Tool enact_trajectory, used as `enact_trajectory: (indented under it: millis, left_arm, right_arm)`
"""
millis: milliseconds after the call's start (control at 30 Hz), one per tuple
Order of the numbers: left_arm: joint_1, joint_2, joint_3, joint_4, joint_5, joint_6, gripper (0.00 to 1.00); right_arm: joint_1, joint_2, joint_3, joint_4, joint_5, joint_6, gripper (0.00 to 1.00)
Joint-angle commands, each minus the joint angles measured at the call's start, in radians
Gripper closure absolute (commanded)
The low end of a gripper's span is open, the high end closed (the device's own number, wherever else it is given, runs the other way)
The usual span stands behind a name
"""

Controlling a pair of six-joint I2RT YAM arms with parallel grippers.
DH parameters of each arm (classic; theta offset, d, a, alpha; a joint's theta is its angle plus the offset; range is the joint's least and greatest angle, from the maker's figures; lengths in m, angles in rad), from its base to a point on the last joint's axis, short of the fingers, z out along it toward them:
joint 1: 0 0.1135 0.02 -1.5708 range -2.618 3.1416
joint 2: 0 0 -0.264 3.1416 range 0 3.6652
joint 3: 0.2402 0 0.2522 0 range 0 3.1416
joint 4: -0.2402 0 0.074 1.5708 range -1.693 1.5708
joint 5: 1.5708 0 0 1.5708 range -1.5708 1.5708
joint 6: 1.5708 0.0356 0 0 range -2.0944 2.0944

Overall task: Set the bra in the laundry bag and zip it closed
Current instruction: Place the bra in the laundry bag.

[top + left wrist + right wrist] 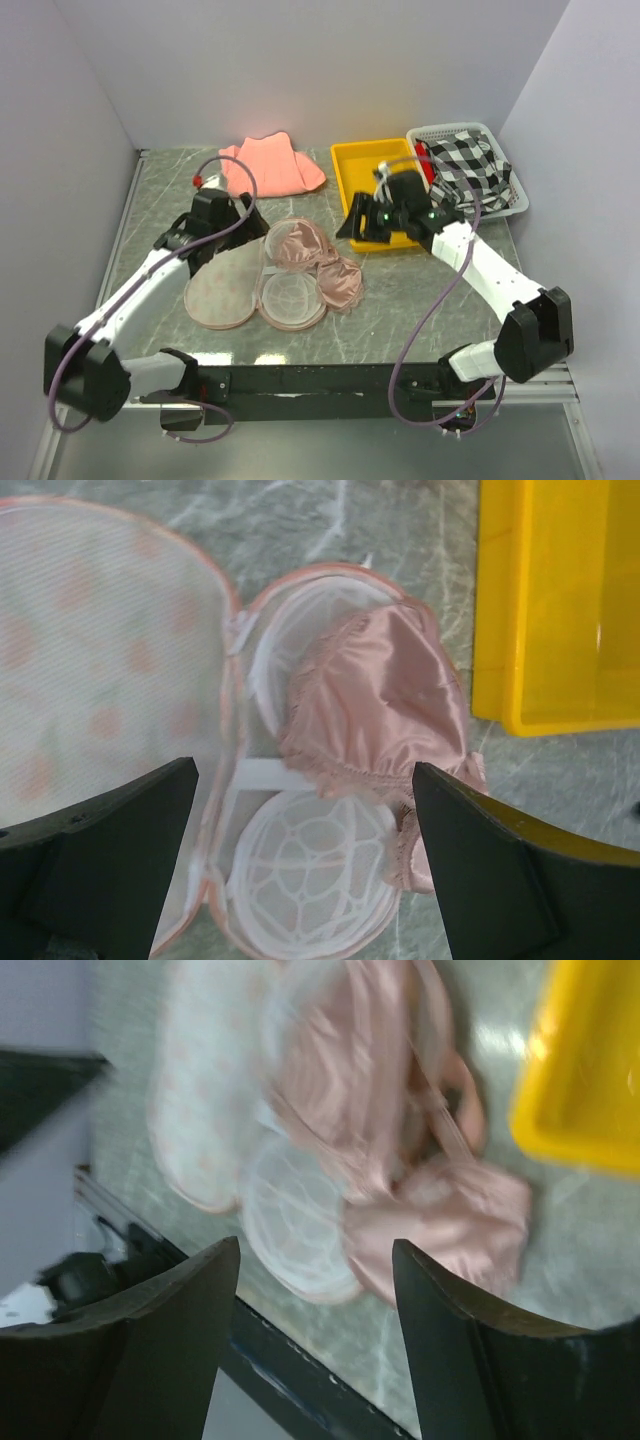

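The laundry bag [222,292] lies unzipped and spread flat mid-table, its printed flap [100,660] to the left and white mesh domes [310,880] to the right. The shiny pink bra [305,245] rests with one cup [385,695] in the bag's far dome. Its other cup [440,1220] spills over the bag's right edge onto the table. My left gripper [250,215] hovers open above the bag's far side, nothing between its fingers [305,770]. My right gripper [352,232] is open and empty, just right of the bra [317,1245].
A salmon-pink folded cloth [270,165] lies at the back. A yellow bin [365,165] stands right behind the right gripper, close to the bra. A white basket [450,130] holding checked cloth [475,175] sits at the back right. Walls close in both sides.
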Motion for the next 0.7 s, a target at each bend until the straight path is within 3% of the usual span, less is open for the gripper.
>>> enact_trajectory:
  millis: [0, 133, 300, 500, 667]
  left_arm:
    - [0.031, 0.149, 0.130, 0.146, 0.222, 0.101, 0.03]
    - [0.038, 0.361, 0.240, 0.204, 0.350, 0.150, 0.03]
    - [0.038, 0.584, 0.409, 0.204, 0.485, 0.215, 0.03]
    - [0.039, 0.691, 0.443, 0.197, 0.525, 0.240, 0.03]
    - [0.038, 0.688, 0.383, 0.230, 0.542, 0.247, 0.04]
  right_arm:
    - [-0.031, -0.122, -0.189, 0.109, 0.062, 0.144, 0.29]
    - [-0.052, -0.210, -0.374, 0.193, 0.042, 0.196, 0.31]
    - [-0.060, -0.222, -0.467, 0.241, 0.019, 0.215, 0.31]
    - [-0.074, -0.222, -0.575, 0.314, 0.039, 0.268, 0.31]
    - [-0.091, -0.218, -0.617, 0.353, 0.031, 0.285, 0.31]
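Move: The bra's far cup lies about 5 cm ahead of the left hand, 12 cm to its right and 15 cm below. The near cup is the right hand's mark: 2 cm back, 5 cm left, some 18 cm below; from that hand the far cup is 7 cm ahead and 15 cm left, the bag's bare near mesh cup 5 cm back and 17 cm left, the yellow tray 20 cm ahead and 5 cm right. Touching nothing, both open hands close in on the bra. The left swings forward and right, about 10 cm each way, turning some 25 degrees clockwise, then sinks above the bag's far rim beyond the far cup. The right drops about 12 cm while drawing back and to the right, its fingers tipping steeper and turning slightly clockwise, to come down just outside the near cup. ##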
